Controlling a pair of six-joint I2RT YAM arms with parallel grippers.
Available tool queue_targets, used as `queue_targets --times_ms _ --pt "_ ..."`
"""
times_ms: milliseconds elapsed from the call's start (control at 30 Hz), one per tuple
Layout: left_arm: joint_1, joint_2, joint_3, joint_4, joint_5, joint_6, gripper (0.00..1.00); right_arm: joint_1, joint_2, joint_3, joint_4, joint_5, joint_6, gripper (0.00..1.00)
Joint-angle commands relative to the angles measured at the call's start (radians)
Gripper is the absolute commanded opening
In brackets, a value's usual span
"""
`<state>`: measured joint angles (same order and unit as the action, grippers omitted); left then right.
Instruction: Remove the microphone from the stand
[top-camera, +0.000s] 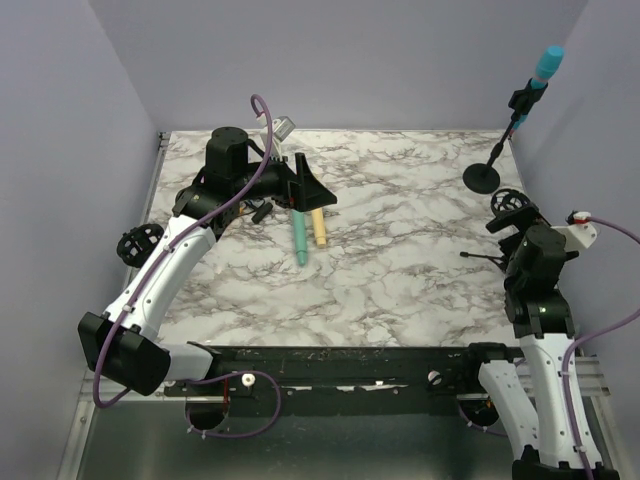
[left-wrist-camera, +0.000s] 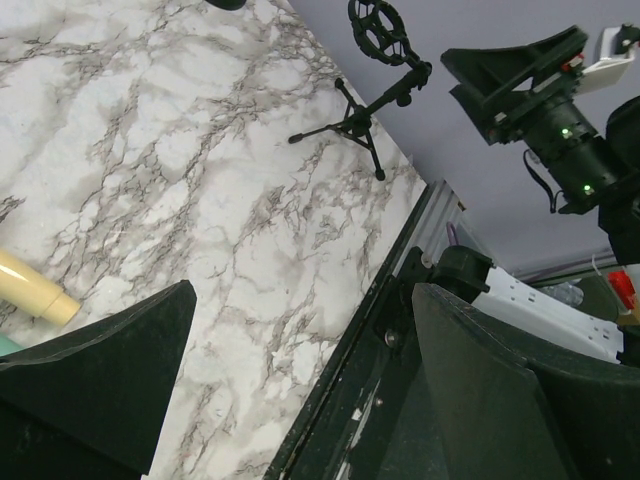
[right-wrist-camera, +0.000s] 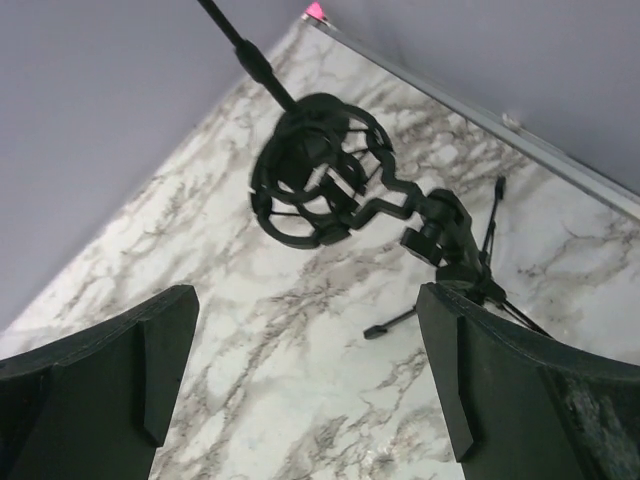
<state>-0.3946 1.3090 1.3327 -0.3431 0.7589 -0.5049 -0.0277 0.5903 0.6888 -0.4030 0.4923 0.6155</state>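
A microphone with a cyan head (top-camera: 547, 64) sits in the clip of a tall black stand (top-camera: 512, 128) with a round base (top-camera: 483, 177) at the far right. My right gripper (top-camera: 518, 230) is open and empty, well above the table below that stand. In the right wrist view it (right-wrist-camera: 305, 385) faces an empty shock mount (right-wrist-camera: 318, 172), and the tall stand's pole (right-wrist-camera: 238, 40) shows at the top. My left gripper (top-camera: 307, 190) is open and empty at the far centre, and its wrist view (left-wrist-camera: 300, 390) shows bare marble between the fingers.
A small tripod stand (top-camera: 497, 256) carries the empty shock mount (top-camera: 512, 204) next to my right gripper; it also shows in the left wrist view (left-wrist-camera: 357, 122). A teal microphone (top-camera: 300, 240) and a beige one (top-camera: 318, 230) lie under my left gripper. Purple walls enclose the table.
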Motion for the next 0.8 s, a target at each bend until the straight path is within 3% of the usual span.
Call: queue_targets --times_ms 0,267,433,600,767 --pt "-0.003 -0.005 -0.001 0.007 0.015 0.004 0.94 -0.005 0.001 0.092 0.01 -0.057 -0.094 1.0" --pt "-0.004 -0.014 -0.001 0.009 0.016 0.003 0.94 -0.005 0.18 0.195 0.238 -0.151 -0.189 1.0" --pt "-0.004 -0.028 0.003 0.003 0.014 0.009 0.94 -0.005 0.403 0.353 0.296 -0.196 -0.229 1.0" --pt "-0.003 -0.036 0.01 -0.008 0.015 0.016 0.94 -0.005 0.625 0.521 0.312 -0.19 -0.268 1.0" --pt "-0.004 -0.05 0.017 -0.028 -0.015 0.037 0.94 -0.005 0.781 0.541 0.461 -0.146 -0.338 1.0"
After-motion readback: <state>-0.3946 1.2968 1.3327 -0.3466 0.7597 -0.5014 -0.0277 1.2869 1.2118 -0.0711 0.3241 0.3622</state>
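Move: The blue microphone on the tall, round-based stand is roughly 32 cm ahead of the open right hand, about 8 cm to its right and some 10 cm higher. The emptied tripod stand is nearer: its ring holder some 11 cm ahead, 5 cm right and 9 cm below the hand, its legs about 3 cm ahead, 7 cm right and 18 cm below. From the left hand, the blue microphone lies about 29 cm ahead and 55 cm right, roughly level. Rising first, then swinging mainly forward, the right hand leaves the emptied tripod stand behind and closes in on the blue microphone on the tall stand, about 17 cm farther out and some 9 cm higher. On the way the wrist turns roughly 10 degrees counter-clockwise and rolls about as much, its right side lifting; the fingers stay wide open and empty. ##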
